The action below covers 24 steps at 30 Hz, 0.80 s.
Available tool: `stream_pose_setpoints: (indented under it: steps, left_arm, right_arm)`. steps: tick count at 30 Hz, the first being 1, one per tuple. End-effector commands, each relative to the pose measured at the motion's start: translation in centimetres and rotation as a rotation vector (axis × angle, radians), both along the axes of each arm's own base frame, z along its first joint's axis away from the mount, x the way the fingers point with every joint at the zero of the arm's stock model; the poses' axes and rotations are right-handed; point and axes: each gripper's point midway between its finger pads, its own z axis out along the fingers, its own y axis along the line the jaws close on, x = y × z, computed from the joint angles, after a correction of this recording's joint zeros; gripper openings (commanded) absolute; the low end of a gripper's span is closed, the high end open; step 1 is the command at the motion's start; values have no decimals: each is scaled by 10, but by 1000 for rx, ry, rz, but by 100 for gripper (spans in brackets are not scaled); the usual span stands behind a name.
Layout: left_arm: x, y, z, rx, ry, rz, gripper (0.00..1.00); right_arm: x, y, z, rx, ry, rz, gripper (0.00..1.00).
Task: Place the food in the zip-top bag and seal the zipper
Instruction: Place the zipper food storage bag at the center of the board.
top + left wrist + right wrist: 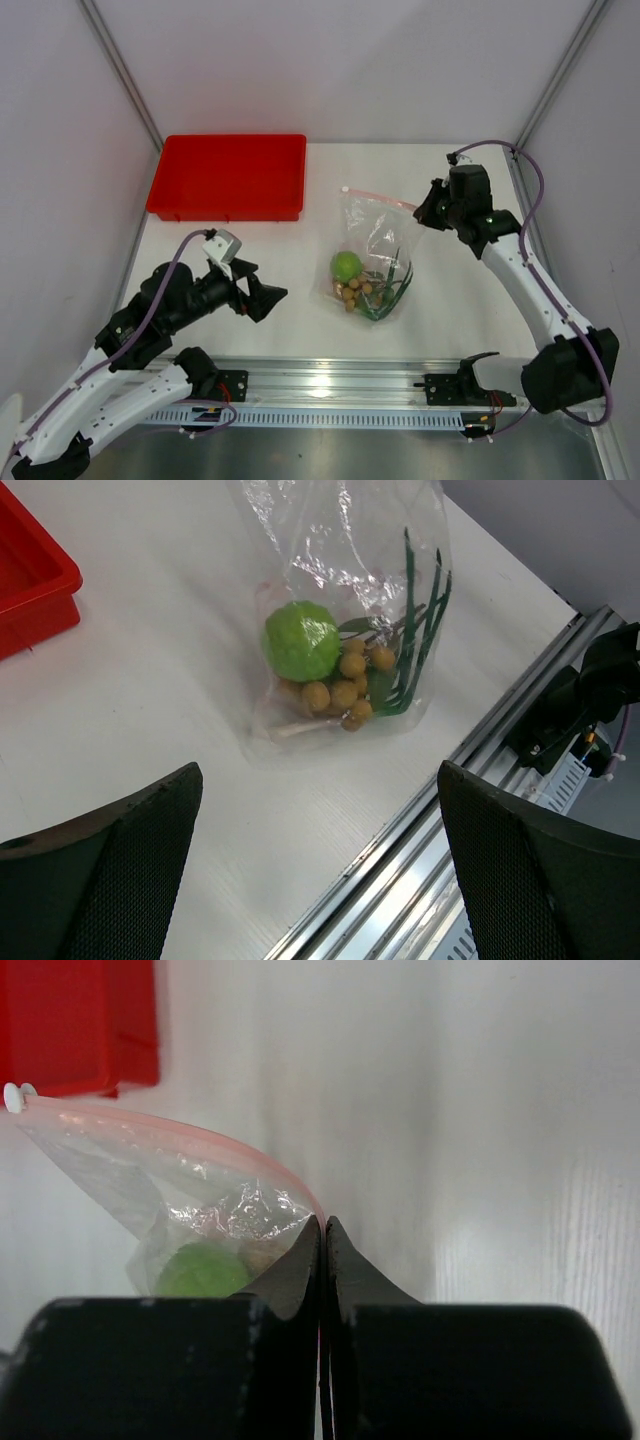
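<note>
The clear zip-top bag (372, 240) lies at the table's middle with the lime-green fruit (346, 266), the tan-brown fruit bunch (356, 291) and the green leaf sprig (392, 282) inside it. They also show in the left wrist view: fruit (301, 640), bunch (345, 690), leaves (418, 630). The pinkish zipper (200, 1130) runs along the bag's mouth. My right gripper (323, 1222) is shut on the zipper's right end (418, 208). My left gripper (320, 780) is open and empty, left of the bag (262, 292).
A red tray (228, 177) stands at the back left, also in the left wrist view (30, 580) and right wrist view (80, 1020). An aluminium rail (330, 385) runs along the table's near edge.
</note>
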Motion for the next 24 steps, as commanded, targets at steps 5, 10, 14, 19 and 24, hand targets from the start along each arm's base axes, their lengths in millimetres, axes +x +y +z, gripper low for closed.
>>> stream_pose_setpoints:
  steps: [5, 10, 14, 19, 24]
  left_arm:
    - [-15, 2, 12, -85, -7, -31, 100]
    - [-21, 4, 8, -97, -2, -41, 99]
    - [-24, 5, 4, -107, 0, -48, 99]
    - [-28, 8, 5, -117, -9, -53, 99]
    - [-36, 9, 7, -137, -5, -70, 100]
  right_arm:
    - [71, -43, -29, -28, 14, -141, 0]
    - [92, -76, -70, -72, 84, -221, 0]
    - [100, -90, -104, -122, 127, -261, 0]
    - [108, -94, -130, -131, 156, -278, 0]
    - [128, -91, -159, -148, 213, -263, 0]
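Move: The right fingers hold the right-hand end of the bag's zipper, and the bare board just right of centre where the bag is going lies about 5 cm ahead, 2 cm left and 22 cm below. The food in the bag's bottom is some 9 cm back, 9 cm left and 17 cm down. The board's centre is about 5 cm ahead and 17 cm left. From the left hand the laying place is roughly 24 cm ahead, 29 cm right and 26 cm below. Still pinching its end of the zipper, the right hand lowers the bag towards the board, sinking about 16 cm while reaching forward 10 cm and swinging right 9 cm; the rightward part dies out before the end. The wrist tips down and turns clockwise, each about 15 degrees. The left hand, open and empty, draws back some 3 cm. ##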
